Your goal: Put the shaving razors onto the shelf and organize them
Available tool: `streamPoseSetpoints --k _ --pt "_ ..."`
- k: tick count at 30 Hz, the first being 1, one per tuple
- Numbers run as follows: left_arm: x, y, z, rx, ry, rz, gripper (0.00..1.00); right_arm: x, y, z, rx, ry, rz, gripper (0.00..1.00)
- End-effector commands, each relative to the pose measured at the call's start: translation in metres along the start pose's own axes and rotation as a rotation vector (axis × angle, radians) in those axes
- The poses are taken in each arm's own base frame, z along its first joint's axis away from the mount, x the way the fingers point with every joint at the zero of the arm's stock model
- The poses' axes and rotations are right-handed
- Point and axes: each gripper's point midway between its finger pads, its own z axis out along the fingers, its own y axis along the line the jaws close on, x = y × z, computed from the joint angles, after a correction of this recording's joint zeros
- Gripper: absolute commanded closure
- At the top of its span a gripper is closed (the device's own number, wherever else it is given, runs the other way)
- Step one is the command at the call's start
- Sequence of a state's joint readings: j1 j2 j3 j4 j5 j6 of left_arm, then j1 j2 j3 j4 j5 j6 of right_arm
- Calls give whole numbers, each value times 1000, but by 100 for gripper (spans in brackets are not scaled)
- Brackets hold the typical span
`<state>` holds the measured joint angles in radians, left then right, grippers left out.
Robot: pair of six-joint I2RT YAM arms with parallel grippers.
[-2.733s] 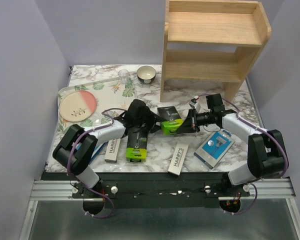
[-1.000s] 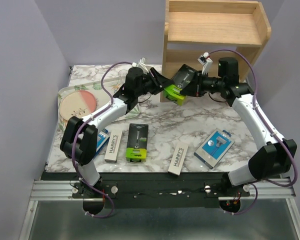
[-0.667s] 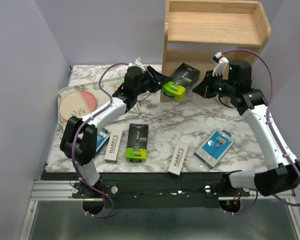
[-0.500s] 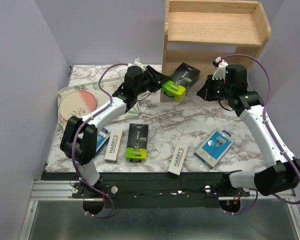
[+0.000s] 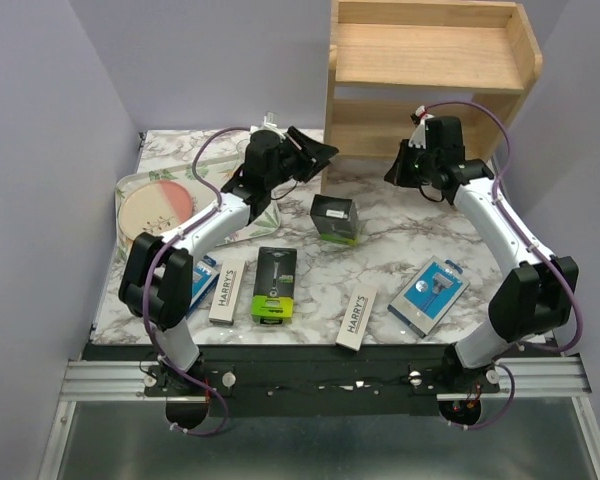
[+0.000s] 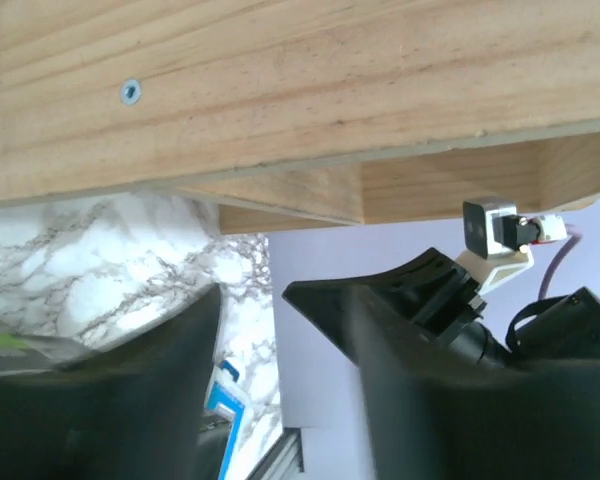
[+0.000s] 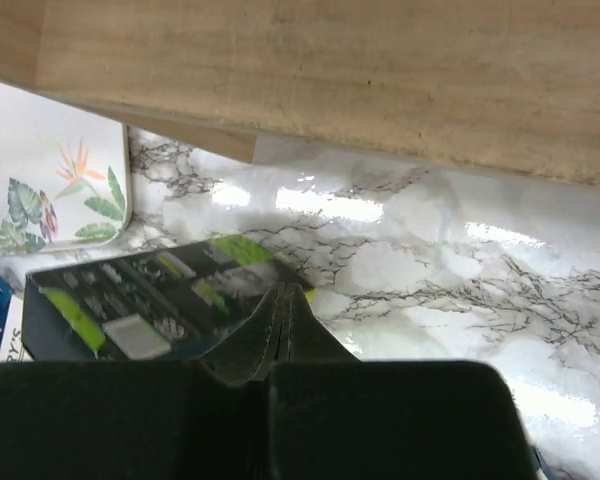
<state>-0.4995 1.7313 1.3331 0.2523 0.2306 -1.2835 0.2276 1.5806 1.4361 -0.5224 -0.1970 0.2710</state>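
One black shaving-razor box with a lime-green end (image 5: 335,218) is loose in the air above the marble table (image 5: 380,255), also seen under my right wrist as the black box (image 7: 150,300). My left gripper (image 5: 323,153) hangs open and empty above the table beside the shelf's (image 5: 430,90) left side panel; its fingers (image 6: 160,380) stand apart with nothing between them, under the shelf's wood (image 6: 280,90). My right gripper (image 5: 393,172) is shut and empty (image 7: 288,290) in front of the lower tier. Another black box (image 5: 274,284), two white Harry's boxes (image 5: 225,292) (image 5: 357,316) and blue packs (image 5: 428,295) (image 5: 202,280) lie near the front.
A floral tray (image 5: 130,190) with a pink round plate (image 5: 158,205) sits at the left, its corner showing as the tray (image 7: 60,170) in the right wrist view. The left arm reaches over the tray. Both shelf tiers hold nothing that I can see.
A second ago both grippers held the black lime-ended box in the air. The right let go, shut and drew back; the left then released it, and the box is now in the air above the table.
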Motion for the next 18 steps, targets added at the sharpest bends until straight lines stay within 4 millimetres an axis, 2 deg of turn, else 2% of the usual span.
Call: streamPoseSetpoints --k 1,2,4,5,6,8,9,11,12,14,15,16,18 --pt "-1 6 -20 -26 -13 100 19 -24 -4 -16 52 -77 -13 99" --pt "1 6 -25 -20 -7 126 13 -18 -5 -25 55 -74 -28 99" --pt "18 37 -34 -66 47 173 12 4 -8 -31 51 -38 -34 95" --pt "22 39 -42 -66 51 189 10 30 -11 -28 41 17 -26 84" --pt "33 61 -48 -102 72 193 9 37 4 -35 -59 23 -62 76" --pt "37 70 -56 -115 83 231 8 58 20 -39 -193 56 -121 56" --pt "36 74 -59 -120 88 246 7 77 35 -47 -324 74 -209 52" --pt "36 68 -63 -88 112 303 5 95 41 -53 -411 70 -302 39" --pt "34 65 -62 -83 114 312 4 115 41 -53 -472 78 -388 35" --pt "32 64 -66 -83 136 317 4 119 47 -64 -535 10 -534 12" --pt "29 59 -66 -73 136 343 3 122 43 -63 -536 -18 -655 9" --pt "28 62 -67 -87 148 353 3 127 40 -61 -537 -20 -706 6" --pt "27 58 -72 -76 165 406 1 129 35 -58 -547 -27 -838 6"
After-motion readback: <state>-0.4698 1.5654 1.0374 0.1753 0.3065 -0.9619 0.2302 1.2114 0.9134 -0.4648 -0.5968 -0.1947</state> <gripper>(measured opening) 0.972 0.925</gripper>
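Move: The razor box that matters, up on its green end and clear of both grippers, has its middle some 5 cm back, 11 cm left and 12 cm below the right hand. From that hand, the second black-green box lies about 16 cm back and 27 cm left, the white Harry's box 23 cm back and 6 cm left, and the blue razor pack 19 cm back and 12 cm right, all roughly 20 cm down. From the left hand, the razor box is about 8 cm back, 3 cm right and 18 cm lower. Empty and shut, the right hand hovers almost in place, then draws back about 14 cm from under the shelf front while sinking some 6 cm, turning roughly 35 degrees counter-clockwise and opening nearly wide, to end above and to the right of the razor box. The left hand, also empty, drops about 9 cm beside the shelf's left side while easing back and a little left, spreading from a third open to wide and rolling so that its left side rises. ##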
